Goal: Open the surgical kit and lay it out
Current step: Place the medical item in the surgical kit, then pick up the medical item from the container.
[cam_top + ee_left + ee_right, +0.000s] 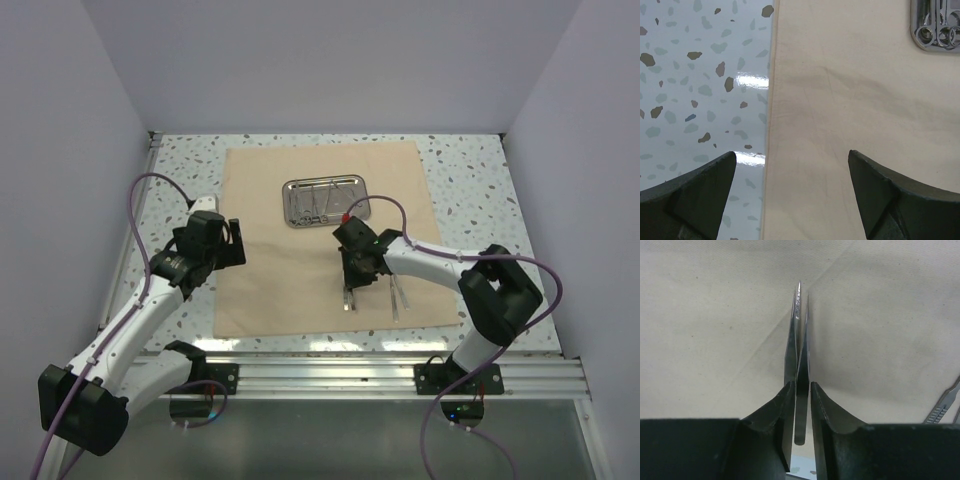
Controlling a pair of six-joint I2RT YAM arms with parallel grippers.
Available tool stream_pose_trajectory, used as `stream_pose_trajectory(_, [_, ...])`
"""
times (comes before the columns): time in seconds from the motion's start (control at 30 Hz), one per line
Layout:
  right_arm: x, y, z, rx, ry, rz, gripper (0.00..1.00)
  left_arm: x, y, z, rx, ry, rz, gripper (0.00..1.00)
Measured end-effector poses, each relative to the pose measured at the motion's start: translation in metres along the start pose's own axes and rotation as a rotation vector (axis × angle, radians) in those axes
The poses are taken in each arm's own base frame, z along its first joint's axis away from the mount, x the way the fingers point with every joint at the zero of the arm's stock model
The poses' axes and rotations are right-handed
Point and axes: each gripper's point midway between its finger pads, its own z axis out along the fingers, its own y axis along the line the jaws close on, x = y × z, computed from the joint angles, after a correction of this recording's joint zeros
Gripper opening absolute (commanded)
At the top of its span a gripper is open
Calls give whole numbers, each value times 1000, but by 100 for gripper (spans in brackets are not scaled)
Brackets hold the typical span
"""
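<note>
The tan cloth wrap (290, 270) lies spread flat on the table. Near its far edge sits the small steel tray (290, 205) with ring-handled instruments (322, 200) inside; a corner of the tray (920, 42) shows in the left wrist view. My right gripper (352, 278) hangs over the cloth's near part, slightly open around silver tweezers (799, 325) whose tips point away, low over the cloth (715, 340). The tweezers (348, 298) reach toward the cloth's front edge. My left gripper (232, 245) is open and holds nothing, straddling the cloth's left edge (771, 125).
A second thin silver instrument (397, 297) lies on the cloth just right of the tweezers, and its ridged handle (942, 407) shows at the right of the right wrist view. Speckled tabletop (700, 90) surrounds the cloth. White walls enclose the table on three sides.
</note>
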Motion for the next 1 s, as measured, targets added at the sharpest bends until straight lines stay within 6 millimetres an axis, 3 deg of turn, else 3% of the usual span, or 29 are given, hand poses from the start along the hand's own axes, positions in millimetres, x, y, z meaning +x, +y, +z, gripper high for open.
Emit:
stream_pose_trajectory(0.07, [-1, -1, -1, 6, -3, -4, 39, 0, 0, 0, -1, 0, 0, 97])
stream_pose_trajectory(0.13, [-4, 0, -3, 7, -7, -11, 43, 0, 0, 0, -2, -1, -1, 97])
stream_pose_trajectory(0.27, [-12, 3, -9, 8, -19, -19, 44, -1, 1, 0, -6, -4, -2, 96])
stream_pose_trajectory(0.43, [-39, 16, -28, -2, -66, -37, 44, -1, 2, 0, -10, -7, -5, 96])
stream_pose_trajectory(0.57, [-87, 42, -45, -27, -146, -53, 43, -1, 2, 0, -14, -9, -11, 96])
stream_pose_trajectory(0.7, [-143, 68, -43, -53, -215, -52, 43, -2, 3, 0, -18, -10, -11, 96])
stream_pose_trajectory(0.83, [-187, 73, -21, -31, -231, -33, 43, -3, 3, -2, -18, -18, -14, 97])
stream_pose_trajectory(1.0, [-235, 54, 20, 27, -221, 25, 43, -5, 3, -4, -13, -27, -18, 97])
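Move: The right hand holds a pair of tweezers on the cloth. The surgical kit tray's middle lies about 22 cm ahead of it and 5 cm to its left, roughly 1 cm lower. Another pair of tweezers lies just 1 cm to its left, level with it; two slim tools lie level with it, some 10 and 12 cm to its right. From the idle left hand the tray is about 12 cm ahead, 22 cm right and 12 cm below. The right hand opens, lets go of the tweezers, rises and swings about 22 cm forward, somewhat left, over the tray. ##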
